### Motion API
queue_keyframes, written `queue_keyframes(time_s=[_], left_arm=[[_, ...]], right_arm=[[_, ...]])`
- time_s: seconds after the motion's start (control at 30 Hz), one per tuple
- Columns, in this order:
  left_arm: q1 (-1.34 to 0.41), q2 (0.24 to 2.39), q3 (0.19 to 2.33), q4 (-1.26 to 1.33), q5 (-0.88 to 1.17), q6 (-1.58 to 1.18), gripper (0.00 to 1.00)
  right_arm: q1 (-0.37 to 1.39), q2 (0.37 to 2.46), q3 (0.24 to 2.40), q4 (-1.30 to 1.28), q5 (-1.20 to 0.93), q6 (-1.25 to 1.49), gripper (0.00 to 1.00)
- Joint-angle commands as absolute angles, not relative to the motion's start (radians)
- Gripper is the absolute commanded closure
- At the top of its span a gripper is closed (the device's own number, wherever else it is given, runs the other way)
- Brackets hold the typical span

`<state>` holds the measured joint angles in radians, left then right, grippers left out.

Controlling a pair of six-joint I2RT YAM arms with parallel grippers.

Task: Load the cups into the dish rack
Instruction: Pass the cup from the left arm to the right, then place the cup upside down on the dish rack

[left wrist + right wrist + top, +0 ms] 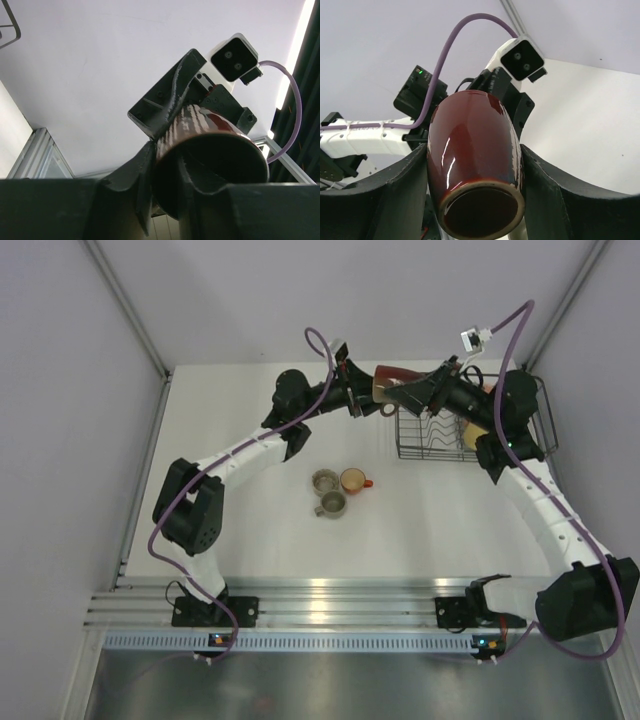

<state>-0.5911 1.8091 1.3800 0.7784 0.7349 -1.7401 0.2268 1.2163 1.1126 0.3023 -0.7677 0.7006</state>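
A dark brown cup (392, 380) hangs in the air at the dish rack's (415, 452) left end, held between both arms. My left gripper (372, 392) pinches its rim, one finger inside the mouth and one outside (167, 160). In the right wrist view my right gripper (472, 156) is shut on the glossy body of this cup (470, 130), a finger pressed on each side and the base facing the camera. Two grey-olive cups (324, 480) (332, 504) and a small orange cup (353, 480) stand together mid-table. A yellow cup (474, 435) lies in the rack under my right arm.
The black wire rack stands at the back right, next to the side wall, partly hidden by my right arm. Metal rails (320, 602) run along the near edge by the arm bases. Grey walls close in the white table on three sides.
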Motion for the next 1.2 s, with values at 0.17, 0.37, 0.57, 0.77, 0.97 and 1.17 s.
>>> queue_keyframes(time_s=[0.17, 0.37, 0.57, 0.77, 0.97, 1.17], left_arm=[[-0.595, 1.756, 1.39, 0.894, 0.739, -1.73, 0.58], [-0.594, 1.778, 1.385, 0.894, 0.746, -1.724, 0.5], [-0.595, 1.824, 1.373, 0.894, 0.752, -1.695, 0.49], [-0.592, 1.868, 1.374, 0.887, 0.761, -1.66, 0.49], [-0.586, 1.871, 1.414, 0.698, 0.782, -1.487, 0.49], [-0.566, 1.839, 1.499, 0.363, 0.759, -1.183, 0.49]], right_arm=[[0.178, 1.203, 1.094, 0.364, -0.661, 0.673, 1.0], [0.153, 1.206, 1.086, 0.385, -0.658, 0.686, 1.0], [0.124, 1.209, 1.08, 0.397, -0.663, 0.698, 1.0], [0.087, 1.21, 1.075, 0.407, -0.669, 0.709, 1.0], [0.034, 1.206, 1.091, 0.368, -0.68, 0.697, 1.0], [-0.092, 1.213, 1.17, 0.149, -0.706, 0.588, 1.0]])
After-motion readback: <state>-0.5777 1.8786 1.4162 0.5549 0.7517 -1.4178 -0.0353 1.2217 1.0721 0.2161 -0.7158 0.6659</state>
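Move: The dark red cup is in both grips: its middle is about 4 cm to the right of the left hand and 2 cm to the left of the right hand, level with both. The dish rack's middle lies roughly 20 cm ahead, 16 cm right and 34 cm below the right hand; the yellow cup in it is some 16 cm ahead and 19 cm right. The orange cup stands 3 cm ahead of the left hand, 5 cm to its left and 36 cm down. The left fingers, pinching the cup's wall at its mouth, open and let go, then that hand drops about 7 cm with a little forward drift, its fingers tipping down to near level. The right hand keeps its grip round the body and carries the cup right and forward towards the dish rack, slowly then faster, roughly 10 cm across and half that outward, sinking slightly and turning some 20 degrees clockwise. ##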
